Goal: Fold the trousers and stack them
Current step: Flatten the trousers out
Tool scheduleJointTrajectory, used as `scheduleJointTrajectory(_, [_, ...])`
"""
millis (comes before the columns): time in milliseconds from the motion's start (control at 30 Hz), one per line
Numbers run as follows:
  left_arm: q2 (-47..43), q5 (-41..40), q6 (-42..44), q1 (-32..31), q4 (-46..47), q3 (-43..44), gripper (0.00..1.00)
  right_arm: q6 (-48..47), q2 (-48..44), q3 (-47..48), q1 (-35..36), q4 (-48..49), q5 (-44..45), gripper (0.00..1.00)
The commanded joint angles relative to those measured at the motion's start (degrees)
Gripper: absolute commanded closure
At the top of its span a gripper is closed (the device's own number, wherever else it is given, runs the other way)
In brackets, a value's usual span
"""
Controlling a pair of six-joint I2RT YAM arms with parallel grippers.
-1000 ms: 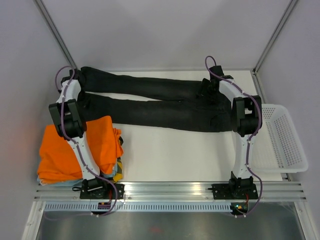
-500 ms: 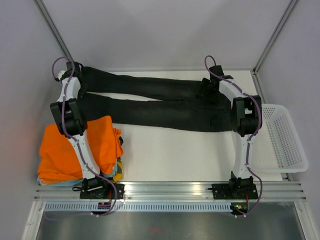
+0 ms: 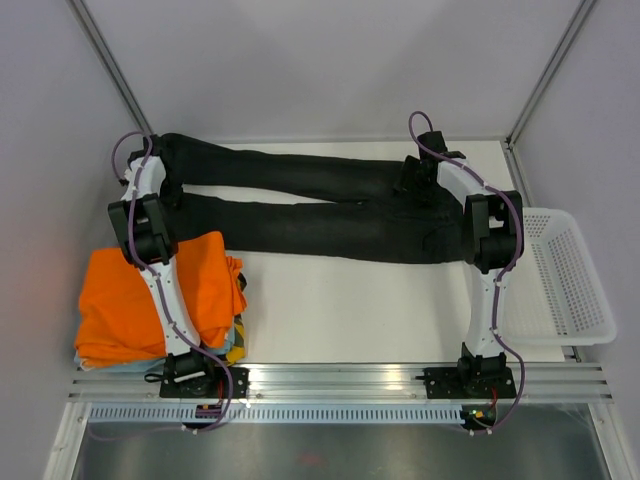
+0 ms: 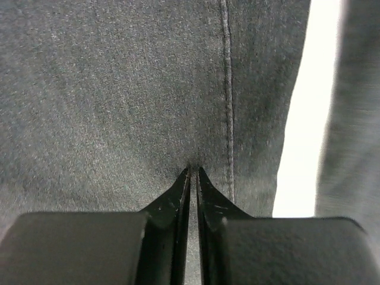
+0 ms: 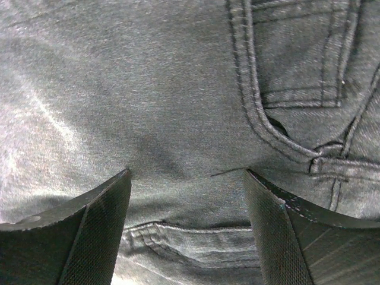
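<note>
The black trousers point(image 3: 300, 205) lie spread across the far side of the table, legs to the left and waist to the right. My left gripper point(image 3: 167, 188) is down on the end of the near leg. In the left wrist view its jaws point(image 4: 193, 169) stand almost together, holding nothing, the tips resting on flat dark cloth point(image 4: 119, 89) beside a seam. My right gripper point(image 3: 412, 178) rests on the waist end. The right wrist view shows it point(image 5: 187, 172) wide open, fingertips pressed onto the fabric point(image 5: 148, 89) near a pocket, plain cloth with a slight crease between them.
A bright orange garment point(image 3: 150, 290) lies on a small pile of folded clothes at the near left. A white mesh basket point(image 3: 565, 280) stands at the right edge of the table. Grey walls close in the back and both sides.
The left arm has shifted at the leg ends: its wrist swung out toward the far left corner, then came back down onto the near leg. The right arm has not moved.
</note>
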Motion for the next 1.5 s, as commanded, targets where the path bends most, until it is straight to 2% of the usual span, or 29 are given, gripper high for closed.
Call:
scheduleJointTrajectory(0, [0.95, -6.21, -6.72, 0.25, -17.52, -1.65, 0.87, 0.77, -1.09, -0.87, -0.20, -0.83, 5.78, 0.17])
scheduleJointTrajectory(200, [-6.44, -9.56, -7.44, 0.95, -17.36, -11.06, 0.88, 0.60, -1.79, -3.07, -0.81, -0.22, 5.35, 0.17])
scheduleJointTrajectory(300, [-8.20, -8.34, -3.58, 1.30, -10.78, -13.18, 0.87, -0.36, -0.57, -2.90, -0.90, 1.19, 4.47, 0.17])
scheduleJointTrajectory(500, [-5.74, -0.52, 4.42, 1.22, 0.19, -8.61, 0.89, -1.42, 3.38, -1.85, -0.90, 2.33, 4.91, 0.17])
scheduleJointTrajectory(700, [-4.69, 2.04, 8.12, 0.34, 7.94, -6.06, 0.89, -1.60, 6.02, 1.57, -1.25, 3.65, 6.31, 0.17])
scheduleJointTrajectory(933, [-3.80, 3.71, 9.61, -0.37, 8.92, -2.28, 0.87, -3.27, 4.80, 3.96, -1.25, 4.35, 3.60, 0.17])
scheduleJointTrajectory(1033, [-5.64, 4.94, 11.80, -0.54, 12.85, -2.01, 0.85, -4.85, 1.82, 3.52, -1.25, 6.36, 1.13, 0.17])
scheduleJointTrajectory(1233, [-7.68, 5.73, 13.04, -0.54, 24.72, -1.49, 0.64, -6.96, -1.62, 7.99, -1.25, 8.92, -1.60, 0.14])
scheduleJointTrajectory(1267, [-7.32, 4.25, 12.43, -0.54, 26.39, -0.97, 0.51, -6.96, -1.36, 9.74, -1.34, 8.84, -1.25, 0.14])
scheduleJointTrajectory(1333, [-4.96, 2.40, 10.77, -0.54, 26.76, 2.10, 0.39, -6.61, -0.83, 11.07, -1.60, 8.22, -0.46, 0.13])
scheduleJointTrajectory(1367, [-3.99, 0.91, 9.97, -0.37, 26.76, 3.25, 0.29, -6.44, -0.39, 11.51, -1.69, 8.22, -0.02, 0.13])
scheduleJointTrajectory(1467, [-0.91, 1.24, 7.25, 0.24, 29.12, 4.66, 0.22, -4.51, -0.03, 11.34, -2.48, 7.34, 0.25, 0.13])
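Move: The left hand's nearly closed fingertips are on the near leg's end, close to its forward edge; the middle of that end lies about 6 cm back and 3 cm left. The far leg's end lies about 14 cm ahead and 2 cm left, and the orange pile some 29 cm back and 2 cm right. The open right hand is on the trousers' seat, whose middle is about 7 cm back and 6 cm right, with the white basket roughly 28 cm back and 34 cm right. Back towards the base first: the left hand, nearly shut, drags the near leg's end with its tips over a quick stroke of about 8 cm, retraces it forward, then reaches on forward and up over the far leg, opening wide and swinging its tips forward. The right hand, still wide open, pushes the seat forward almost 3 cm, then lifts off forward and up. ##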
